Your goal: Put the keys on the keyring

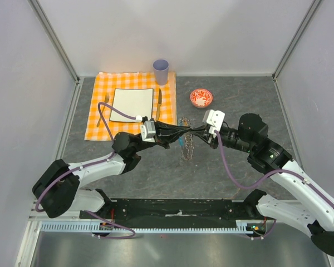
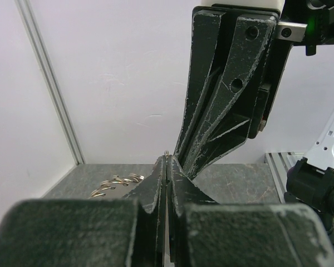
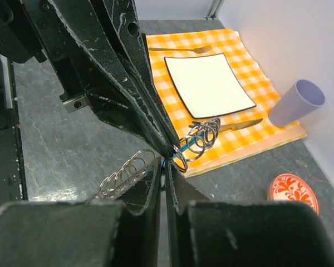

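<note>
The keyring (image 1: 185,143), a coil of grey metal rings with a blue segment, hangs between my two grippers above the grey table. My left gripper (image 1: 182,132) comes in from the left and is shut, with a thin sliver of metal ring at its tips (image 2: 166,154). My right gripper (image 1: 193,132) meets it tip to tip from the right and is shut on the keyring's blue part (image 3: 166,162). Ring coils (image 3: 199,139) spill out on both sides of the jaws. I cannot make out the key in any view.
An orange checked cloth (image 1: 94,119) at the back left carries a white square plate (image 1: 132,104), a fork (image 1: 104,105) and a table knife (image 1: 158,103). A lilac cup (image 1: 161,71) stands on its back right corner. A red patterned bowl (image 1: 201,98) sits at the back right.
</note>
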Robot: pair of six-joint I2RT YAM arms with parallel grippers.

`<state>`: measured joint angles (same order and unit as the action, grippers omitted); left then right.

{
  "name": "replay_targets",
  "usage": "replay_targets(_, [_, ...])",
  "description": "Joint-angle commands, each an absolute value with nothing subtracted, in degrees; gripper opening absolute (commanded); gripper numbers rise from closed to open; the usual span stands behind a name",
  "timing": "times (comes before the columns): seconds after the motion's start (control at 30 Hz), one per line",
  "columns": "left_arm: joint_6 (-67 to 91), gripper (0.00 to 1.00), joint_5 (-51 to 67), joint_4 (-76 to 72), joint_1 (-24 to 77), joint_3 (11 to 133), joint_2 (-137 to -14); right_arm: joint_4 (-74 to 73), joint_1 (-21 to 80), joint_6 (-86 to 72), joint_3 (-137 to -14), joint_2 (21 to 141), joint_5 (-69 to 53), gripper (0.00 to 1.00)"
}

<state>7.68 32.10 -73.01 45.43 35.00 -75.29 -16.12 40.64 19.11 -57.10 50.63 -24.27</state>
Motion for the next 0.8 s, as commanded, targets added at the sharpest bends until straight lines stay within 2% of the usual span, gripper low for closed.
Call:
replay_targets(0.0, [7.04,0.02,30.76,-86.07,45.53,35.77,-73.92,-17.04,41.04,17.93,-57.92,49.05,-23.56,0.19])
replay_targets(0.03, [6.34,0.02,30.07,-84.83,45.53,35.34,-73.13,-17.57,41.04,17.84,-57.92,48.26,-22.60,0.29])
replay_targets(0.2, [2.46,0.02,26.38,-77.18,45.53,31.04,-70.67,-20.30,40.96,16.09,-58.10,45.97,-18.64,0.45])
replay_targets(0.23, [2.37,0.02,25.32,-76.47,45.53,29.98,-70.06,-20.30,40.96,15.91,-57.75,45.18,-17.50,0.52])
replay_targets(0.43, [2.11,0.02,22.77,-67.88,45.53,20.93,-62.41,-17.67,41.04,14.15,-54.50,42.11,-9.23,0.73])
replay_targets(0.53, [2.11,0.02,21.19,-61.29,45.62,17.58,-54.78,-15.65,40.96,13.36,-52.39,41.57,-7.48,0.79])
replay_targets(0.63, [1.58,0.02,19.08,-46.98,45.61,17.22,-46.69,-14.33,41.04,12.75,-50.80,41.57,-5.98,0.83])
replay_targets(0.67, [0.62,0.02,18.55,-38.58,45.62,17.75,-45.45,-13.98,41.04,12.40,-50.19,41.57,-5.63,0.84])
replay_targets(0.77, [0.09,0.02,17.67,-32.62,45.61,18.46,-45.17,-12.40,41.04,11.87,-48.35,41.49,-4.13,0.87])
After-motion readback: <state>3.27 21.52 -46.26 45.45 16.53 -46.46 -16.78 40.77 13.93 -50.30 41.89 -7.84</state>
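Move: The keyring is already pinched in my left fingertips, its middle about 5 cm below them. My right tips touch the same spot, so for that hand too it is some 5 cm below and 2 cm left. About 30 cm below my left hand, the mat's near right corner lies roughly 13 cm ahead and 4 cm left, the red bowl about 32 cm ahead and 8 cm right, and the knife 32 cm ahead and 12 cm left. I open my right fingers wide, let go at the keyring and back that hand about 5 cm to the right, turning some 15 degrees clockwise. With my left fingers kept shut on the keyring, I carry it away from the right hand, down about 8 cm and left about 7 with a little pull back, first sideways and then mostly sinking, the fingertips dipping towards level. ##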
